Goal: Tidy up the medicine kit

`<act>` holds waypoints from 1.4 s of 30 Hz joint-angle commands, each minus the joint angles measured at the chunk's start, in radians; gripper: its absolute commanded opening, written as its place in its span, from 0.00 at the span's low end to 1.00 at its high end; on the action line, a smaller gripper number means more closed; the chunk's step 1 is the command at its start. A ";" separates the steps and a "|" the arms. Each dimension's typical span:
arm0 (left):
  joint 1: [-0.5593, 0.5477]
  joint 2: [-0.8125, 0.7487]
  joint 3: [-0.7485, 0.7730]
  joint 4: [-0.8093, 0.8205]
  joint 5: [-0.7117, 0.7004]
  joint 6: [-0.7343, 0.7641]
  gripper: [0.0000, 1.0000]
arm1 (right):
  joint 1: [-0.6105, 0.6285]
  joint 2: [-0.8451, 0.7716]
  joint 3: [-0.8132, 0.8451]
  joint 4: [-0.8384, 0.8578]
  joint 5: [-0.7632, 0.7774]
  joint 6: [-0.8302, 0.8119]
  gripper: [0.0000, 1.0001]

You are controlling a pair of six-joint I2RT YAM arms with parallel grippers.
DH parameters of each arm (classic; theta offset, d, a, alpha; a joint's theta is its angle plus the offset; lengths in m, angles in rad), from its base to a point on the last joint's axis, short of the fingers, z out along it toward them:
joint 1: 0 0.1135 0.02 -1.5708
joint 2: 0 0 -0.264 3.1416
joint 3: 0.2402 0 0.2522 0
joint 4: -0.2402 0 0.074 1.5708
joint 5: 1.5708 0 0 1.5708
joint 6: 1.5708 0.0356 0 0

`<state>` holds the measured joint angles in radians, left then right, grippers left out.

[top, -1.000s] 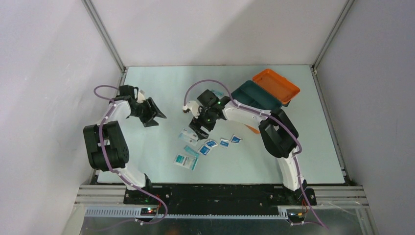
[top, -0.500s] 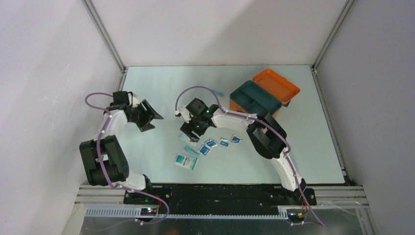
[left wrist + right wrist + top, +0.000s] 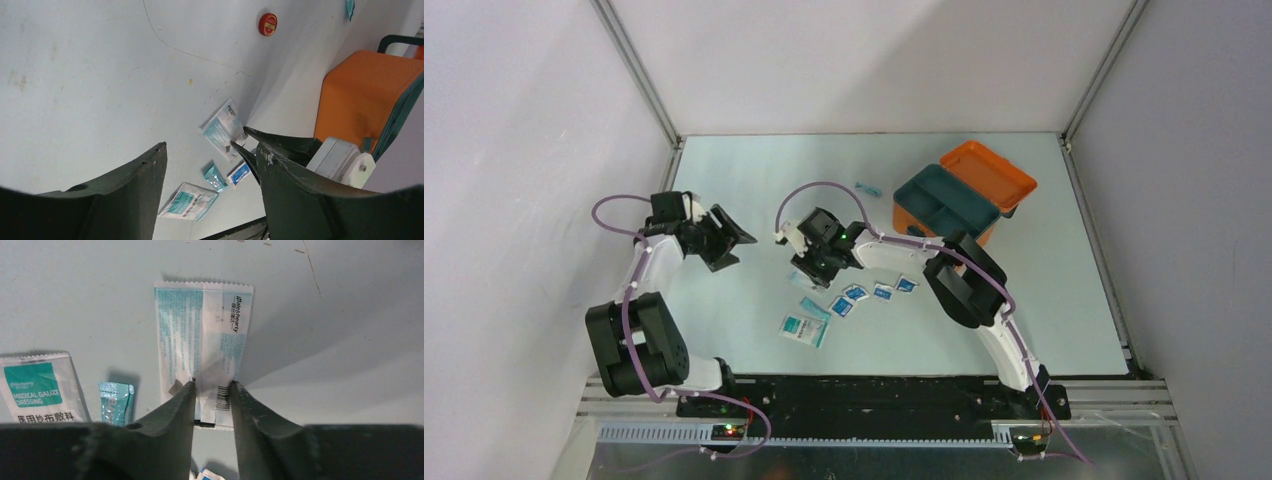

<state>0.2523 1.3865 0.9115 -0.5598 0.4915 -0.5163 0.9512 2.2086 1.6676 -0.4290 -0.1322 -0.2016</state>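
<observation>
The medicine kit [image 3: 921,221] is an orange case at the back right, lid [image 3: 989,172] swung open and its dark teal tray [image 3: 944,195] showing; the left wrist view catches its orange side [image 3: 360,95]. My right gripper [image 3: 810,271] is down on the table, left of the kit. Its jaws [image 3: 212,385] are pinched on the near end of a long white-and-teal packet [image 3: 200,335], which buckles between the fingers. My left gripper [image 3: 736,243] hangs open over bare table to the left with nothing between its fingers [image 3: 212,147].
A gauze dressing packet [image 3: 804,329] and a small teal sachet [image 3: 116,402] lie near the held packet. A row of blue-white sachets [image 3: 882,291] lies to its right. A small teal item [image 3: 868,188] sits near the kit, and a red disc [image 3: 268,24] lies further left.
My right gripper moved left and down onto the long packet and its jaws narrowed around it. My left gripper drifted slightly left and opened a little wider.
</observation>
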 commanded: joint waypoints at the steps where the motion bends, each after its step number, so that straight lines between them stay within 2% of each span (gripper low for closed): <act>1: 0.011 -0.017 -0.002 0.033 0.005 -0.009 0.70 | 0.012 0.032 -0.073 -0.055 0.021 0.003 0.29; 2: 0.011 -0.013 -0.002 0.033 0.005 -0.010 0.70 | 0.011 0.030 -0.071 -0.053 0.034 -0.005 0.25; 5: 0.011 0.004 0.005 0.034 0.008 -0.008 0.70 | -0.003 0.014 -0.051 -0.052 0.053 -0.022 0.01; 6: 0.011 0.017 0.008 0.035 0.008 -0.008 0.70 | -0.009 0.005 -0.046 -0.051 0.051 -0.040 0.00; 11: 0.012 0.064 0.047 0.033 0.009 0.018 0.70 | -0.070 -0.068 0.002 -0.061 0.020 -0.142 0.00; 15: 0.012 0.084 0.045 0.021 0.012 0.068 0.70 | -0.142 -0.183 0.038 -0.111 -0.087 -0.193 0.00; 25: 0.007 0.035 0.002 -0.007 -0.063 0.181 0.70 | -0.374 -0.494 0.010 -0.202 -0.190 -0.169 0.00; 30: -0.015 0.021 0.034 -0.045 0.108 0.212 0.70 | -0.505 -0.621 -0.074 -0.236 -0.209 -0.220 0.00; 35: -0.088 0.039 0.092 -0.084 0.114 0.277 0.70 | -0.628 -0.667 -0.159 -0.247 -0.282 -0.291 0.00; 37: -0.109 0.069 0.131 -0.097 0.104 0.289 0.69 | -0.651 -0.652 -0.164 -0.265 -0.334 -0.342 0.00; 42: -0.175 0.095 0.195 -0.099 0.057 0.322 0.70 | -0.675 -0.600 -0.154 -0.228 -0.335 -0.399 0.00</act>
<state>0.1234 1.4742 1.0504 -0.6521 0.5610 -0.2600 0.2840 1.5799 1.4971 -0.6815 -0.4210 -0.5209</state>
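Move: The gauze packet lies flat right under my right fingers, its middle about 2 cm to the left and 1 cm below, so they straddle it near its right end. The teal sachet is about 6 cm back and 1 cm left, the gauze dressing some 12 cm back and 3 cm left. The green tray on the orange box lies about 10 cm ahead, 29 cm right and 13 cm up. From my left hand the gauze packet is level ahead, some 17 cm right and 10 cm down. I shut my right fingers and pinch the gauze packet near its right end, then sweep it right about 27 cm and 10 cm forward, climbing some 25 cm and sinking about 5 cm again over the green tray, the fingers tilting outward. My empty left hand dips, then drifts right and up, turning clockwise some 20 degrees, fingers open. ##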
